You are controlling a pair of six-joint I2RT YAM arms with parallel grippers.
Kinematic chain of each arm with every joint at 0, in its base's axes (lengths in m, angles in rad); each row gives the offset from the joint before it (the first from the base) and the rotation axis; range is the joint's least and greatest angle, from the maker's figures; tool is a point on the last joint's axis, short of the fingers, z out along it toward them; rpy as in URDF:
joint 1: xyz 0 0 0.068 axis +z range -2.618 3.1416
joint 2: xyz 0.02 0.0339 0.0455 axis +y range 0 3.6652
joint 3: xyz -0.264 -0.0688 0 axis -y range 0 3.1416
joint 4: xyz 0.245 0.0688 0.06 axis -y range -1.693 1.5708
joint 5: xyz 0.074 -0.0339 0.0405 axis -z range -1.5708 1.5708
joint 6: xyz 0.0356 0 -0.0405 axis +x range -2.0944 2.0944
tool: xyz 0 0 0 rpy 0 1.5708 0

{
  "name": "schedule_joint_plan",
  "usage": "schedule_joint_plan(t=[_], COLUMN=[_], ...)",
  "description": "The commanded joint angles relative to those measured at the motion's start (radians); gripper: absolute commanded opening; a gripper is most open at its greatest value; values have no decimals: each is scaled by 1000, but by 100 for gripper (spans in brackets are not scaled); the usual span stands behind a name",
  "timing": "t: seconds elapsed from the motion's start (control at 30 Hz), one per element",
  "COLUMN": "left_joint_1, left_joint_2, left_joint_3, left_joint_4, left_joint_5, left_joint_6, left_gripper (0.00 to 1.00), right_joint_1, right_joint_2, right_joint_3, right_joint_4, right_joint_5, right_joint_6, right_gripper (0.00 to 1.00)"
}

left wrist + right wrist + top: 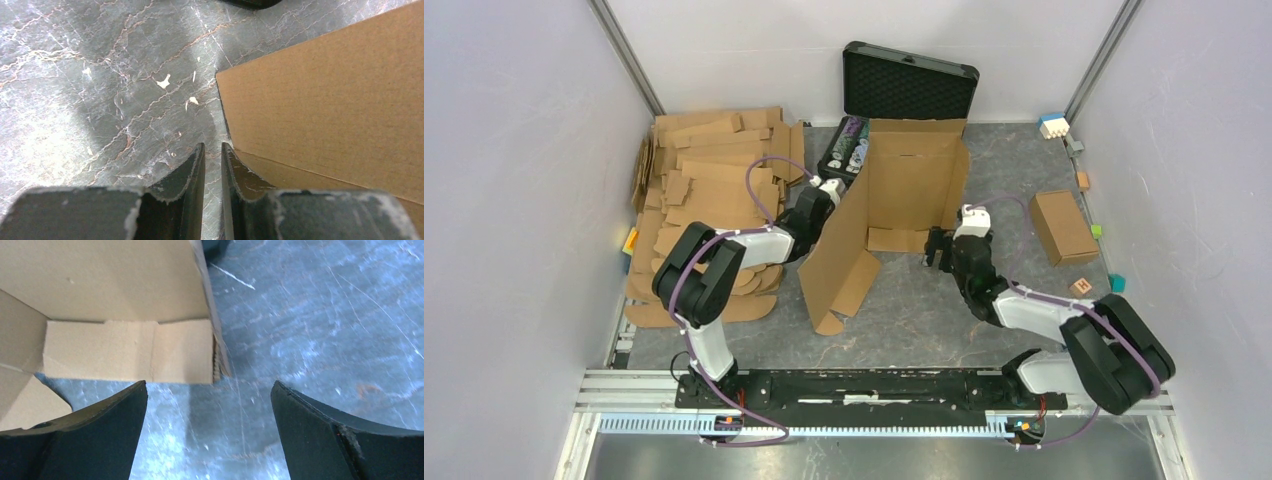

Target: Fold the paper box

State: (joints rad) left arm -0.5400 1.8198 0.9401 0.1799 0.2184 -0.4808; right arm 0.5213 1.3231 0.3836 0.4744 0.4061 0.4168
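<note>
The paper box (909, 180) stands half-formed in the middle of the table, with its back wall upright and a long left panel (839, 255) swung out toward the front. My left gripper (826, 188) is outside that left panel, low over the table. In the left wrist view the left gripper (213, 147) has only a narrow gap between its fingers, with bare table showing through. The cardboard (325, 100) lies just right of its right finger. My right gripper (937, 250) hovers in front of the box's right corner. Its fingers are wide open and empty (209, 387), just short of the box's bottom flap (125, 347).
An open black case (909, 85) stands behind the box, with its filled lower half partly hidden by the box. A pile of flat cardboard sheets (709, 190) fills the left side. A smaller brown box (1062, 225) and coloured blocks (1054, 125) lie at the right.
</note>
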Motion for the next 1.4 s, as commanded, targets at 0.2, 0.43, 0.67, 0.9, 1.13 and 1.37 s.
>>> schedule_joint_plan(t=[0.2, 0.43, 0.67, 0.9, 1.13, 1.37], left_joint_1=[-2, -2, -2, -2, -2, -3], left_joint_2=[-46, -63, -67, -65, -54, -54], left_joint_3=[25, 19, 16, 14, 17, 14], left_joint_4=[14, 12, 14, 20, 27, 39], left_joint_5=[-10, -18, -9, 0, 15, 27], left_joint_6=[39, 45, 44, 39, 33, 30], left_gripper=[25, 25, 25, 25, 25, 25], right_joint_1=[9, 119, 158, 158, 158, 167], right_joint_2=[-219, -6, 265, 436, 500, 558], right_joint_3=[-203, -39, 188, 344, 403, 421], right_joint_4=[105, 178, 182, 130, 89, 41], right_joint_5=[-176, -187, -127, -88, -50, -45], right_joint_6=[33, 36, -30, -25, -27, -2], right_gripper=[54, 0, 0, 0, 0, 0])
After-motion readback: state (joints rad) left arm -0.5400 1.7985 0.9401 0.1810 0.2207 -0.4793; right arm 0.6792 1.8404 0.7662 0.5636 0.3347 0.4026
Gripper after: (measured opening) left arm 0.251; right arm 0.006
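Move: The small floor flap at the foot of the box's back wall lies about 9 cm to the right hand's left, 6 cm ahead and 5 cm below. The near edge of the box's right panel stands some 6 cm ahead and 1 cm left of that hand; the left panel's middle is about 21 cm left and 2 cm ahead. From the left hand, just outside the left panel, the flap lies about 12 cm right, 1 cm ahead and slightly lower. The floor flap is what the right hand ends over: it first backs off about 5 cm from the right panel while its wide-open fingers shut, then swings left past the panel's near edge and forward into the open box, turning some 15 degrees counter-clockwise. It finally sinks about 4 cm, closed tips at the flap's left part; contact can't be made out. The left hand stays close outside the left panel. ##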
